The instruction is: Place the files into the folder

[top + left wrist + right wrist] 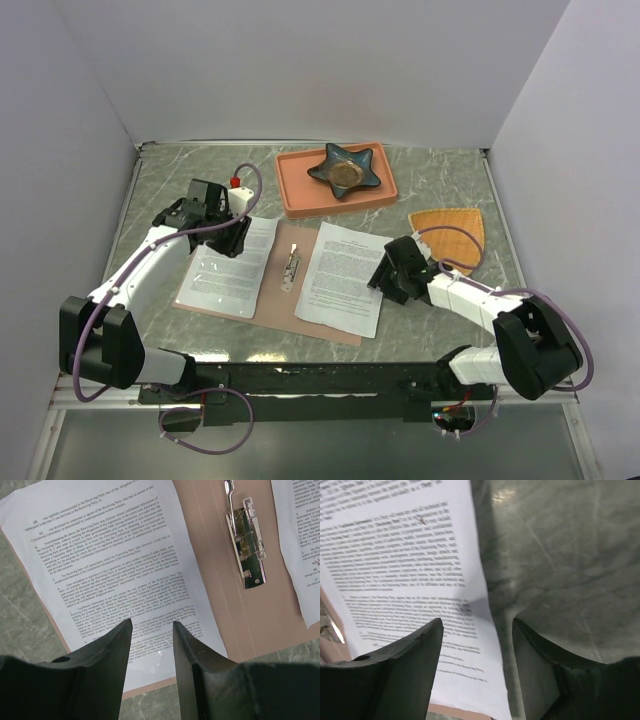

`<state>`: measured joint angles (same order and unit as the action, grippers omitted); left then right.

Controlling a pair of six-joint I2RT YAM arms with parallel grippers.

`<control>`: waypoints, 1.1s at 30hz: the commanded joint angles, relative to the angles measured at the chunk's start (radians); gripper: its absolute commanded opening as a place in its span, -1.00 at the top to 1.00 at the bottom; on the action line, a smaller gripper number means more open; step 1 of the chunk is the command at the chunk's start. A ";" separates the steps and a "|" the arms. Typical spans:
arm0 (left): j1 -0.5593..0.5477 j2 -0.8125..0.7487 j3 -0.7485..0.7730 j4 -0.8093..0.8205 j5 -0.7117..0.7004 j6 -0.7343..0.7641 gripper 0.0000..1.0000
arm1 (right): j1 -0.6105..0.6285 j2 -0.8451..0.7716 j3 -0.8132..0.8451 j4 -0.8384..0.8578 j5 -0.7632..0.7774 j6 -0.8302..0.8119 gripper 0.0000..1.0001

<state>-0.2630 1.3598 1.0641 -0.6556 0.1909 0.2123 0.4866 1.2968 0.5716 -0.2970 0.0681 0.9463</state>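
Note:
The folder (272,302) lies open and flat on the table, its silver clip (291,268) at the spine. One printed sheet of the files (228,268) rests on the left flap, another sheet (340,278) on the right flap, overhanging its right side. My left gripper (226,240) hovers over the left sheet (110,570), open with nothing between its fingers (116,645). The clip (245,545) shows at its upper right. My right gripper (386,274) sits at the right sheet's outer edge. In the right wrist view that sheet (405,570) has its slightly raised edge running between the open fingers (422,645).
A salmon-orange tray (296,196) holding a dark star-shaped dish (345,170) stands at the back. An orange fan-shaped mat (452,232) lies right of the folder, behind the right arm. The grey marbled table (560,555) is walled in white on three sides.

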 commanded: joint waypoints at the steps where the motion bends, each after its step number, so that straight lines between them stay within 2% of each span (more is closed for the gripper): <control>1: -0.004 0.001 -0.001 0.014 0.013 -0.007 0.11 | 0.000 0.067 -0.055 0.073 -0.059 0.016 -0.15; 7: -0.004 0.002 -0.003 0.022 0.012 -0.007 0.09 | 0.000 0.056 -0.072 0.072 -0.053 0.025 0.23; 10: -0.004 0.004 -0.009 0.028 0.009 -0.004 0.09 | 0.000 0.019 -0.081 0.062 -0.041 0.020 0.49; 11: -0.004 0.004 -0.012 0.030 0.007 -0.005 0.09 | 0.000 0.007 -0.082 0.059 -0.036 0.016 0.65; 15: -0.004 -0.004 -0.029 0.039 0.005 -0.007 0.09 | 0.001 -0.077 -0.085 0.059 -0.028 -0.029 0.98; 25: -0.004 -0.016 -0.044 0.050 -0.005 -0.004 0.09 | 0.033 -0.163 -0.052 0.117 -0.114 -0.214 1.00; 33: -0.004 -0.018 -0.043 0.047 -0.011 -0.002 0.10 | 0.084 -0.041 0.028 0.141 -0.160 -0.273 1.00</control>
<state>-0.2630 1.3613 1.0191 -0.6323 0.1856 0.2131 0.5446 1.2007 0.5198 -0.1940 -0.0731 0.7235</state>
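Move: The right hand hovers about 1 cm above the table, open fingers straddling the right file's outer edge; that file's middle lies some 11 cm to its left and 3 cm ahead. The clip is roughly 27 cm to its left and 6 cm ahead, the left file's middle about 45 cm left and 6 cm ahead, the orange mat some 18 cm right and 15 cm ahead. From the left hand, the right file's middle is roughly 28 cm right, 3 cm back and 12 cm down. Forward and left by a good centimetre, then back about 2 cm and slightly down, the right hand shuts its fingers fully, pinching the right file's outer edge. Still gripping that edge, it rises some 2.5 cm, then carries it left towards the clip, turning about 20 degrees counter-clockwise. The open left hand sinks about 1.5 cm over the left file without touching it. ##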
